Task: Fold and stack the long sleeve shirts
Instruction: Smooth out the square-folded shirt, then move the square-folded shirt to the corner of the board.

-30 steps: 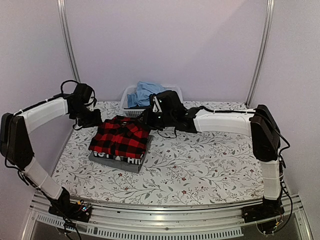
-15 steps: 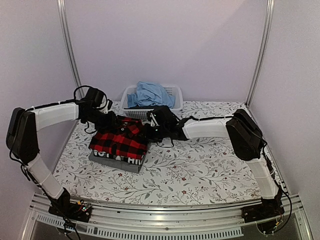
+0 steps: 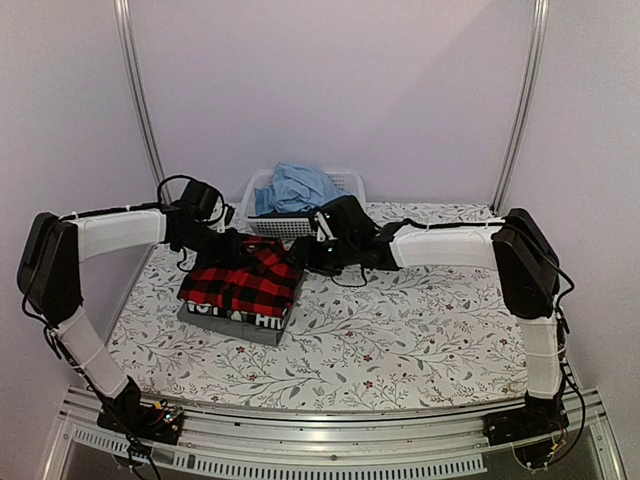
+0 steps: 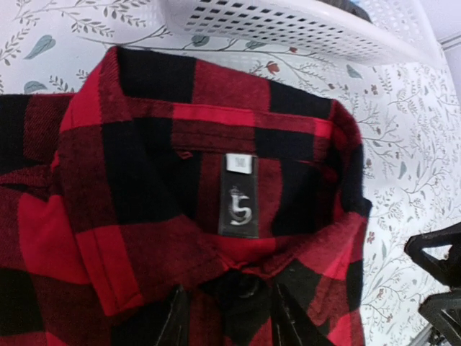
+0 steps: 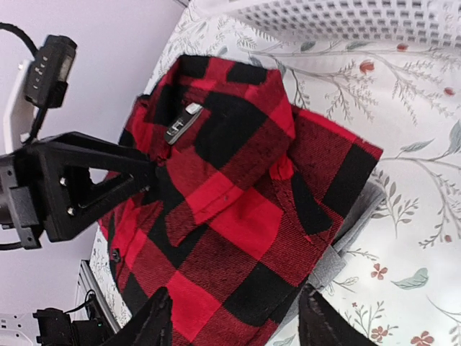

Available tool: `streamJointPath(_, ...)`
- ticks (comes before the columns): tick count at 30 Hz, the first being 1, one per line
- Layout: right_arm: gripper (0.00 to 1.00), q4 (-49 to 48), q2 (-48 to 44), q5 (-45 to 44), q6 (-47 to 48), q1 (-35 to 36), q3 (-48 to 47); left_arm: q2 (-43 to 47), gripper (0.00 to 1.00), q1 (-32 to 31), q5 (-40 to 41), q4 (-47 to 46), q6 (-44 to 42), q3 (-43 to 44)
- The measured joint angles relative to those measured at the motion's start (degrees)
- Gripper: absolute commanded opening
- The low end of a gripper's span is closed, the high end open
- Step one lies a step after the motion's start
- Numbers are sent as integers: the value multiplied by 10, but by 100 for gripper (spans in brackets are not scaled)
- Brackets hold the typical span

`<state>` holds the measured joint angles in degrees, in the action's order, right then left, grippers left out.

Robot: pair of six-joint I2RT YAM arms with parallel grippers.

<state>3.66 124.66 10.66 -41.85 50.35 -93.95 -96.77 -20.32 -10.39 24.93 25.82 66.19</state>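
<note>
A red-and-black check flannel shirt (image 3: 243,282) lies folded on top of a folded dark grey white-lettered shirt (image 3: 232,318) at the table's left. My left gripper (image 3: 232,246) sits over the flannel's collar, open, its fingers (image 4: 173,317) hovering above the cloth just below the neck label (image 4: 238,205). My right gripper (image 3: 303,256) hovers at the stack's far right corner, open and empty, its fingers (image 5: 155,321) spread above the flannel (image 5: 238,216). The grey shirt's edge (image 5: 346,252) shows under it. No black-and-white check shirt is in view.
A white plastic basket (image 3: 345,182) holding a light blue cloth (image 3: 297,188) stands at the back, just behind the stack; its wall shows in the left wrist view (image 4: 288,29) and the right wrist view (image 5: 346,14). The table wears a floral cloth (image 3: 400,320).
My left gripper has moved right from beside the stack over the flannel's collar. My right arm swung in toward the stack, then drew back a little to the right.
</note>
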Motion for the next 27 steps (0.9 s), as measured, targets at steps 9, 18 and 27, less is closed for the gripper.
streamJointPath(9, 99, 25, -193, -97, 56, -3, 97, 43, 58, -103, 24, -6, 35, 19)
streamJointPath(18, 99, 60, -324, -202, 59, -33, 238, -55, 71, -228, 49, -15, 71, 106)
streamJointPath(27, 99, 77, -419, -257, 38, -47, 315, -231, 72, -264, 83, 7, 84, 237)
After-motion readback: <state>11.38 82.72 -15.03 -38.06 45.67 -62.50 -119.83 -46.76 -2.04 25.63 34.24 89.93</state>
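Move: The red-black folded shirt's middle lies about 5 cm back from the left hand, level with it sideways and some 3 cm below; the grey shirt under it is centred about 8 cm back, directly in line, and 6 cm down, while the basket stands roughly 15 cm ahead and 15 cm to the right, at about hand height. From the right hand, at the shirt's right edge, the shirt's middle is some 11 cm left, 4 cm back and 5 cm lower. The left hand leaves the collar area and swings about 21 cm to the right in an arc, first rising some 5 cm and easing back, then sinking about 8 cm past the shirt's right edge to hover over bare table beside the stack, its fingers opening wider and the hand turning about 15 degrees clockwise. The right hand clears the way, rising about 10 cm and then travelling some 20 cm right, away from the shirt, as its half-open fingers spread fully and it turns clockwise with its fingertips tilting up. ##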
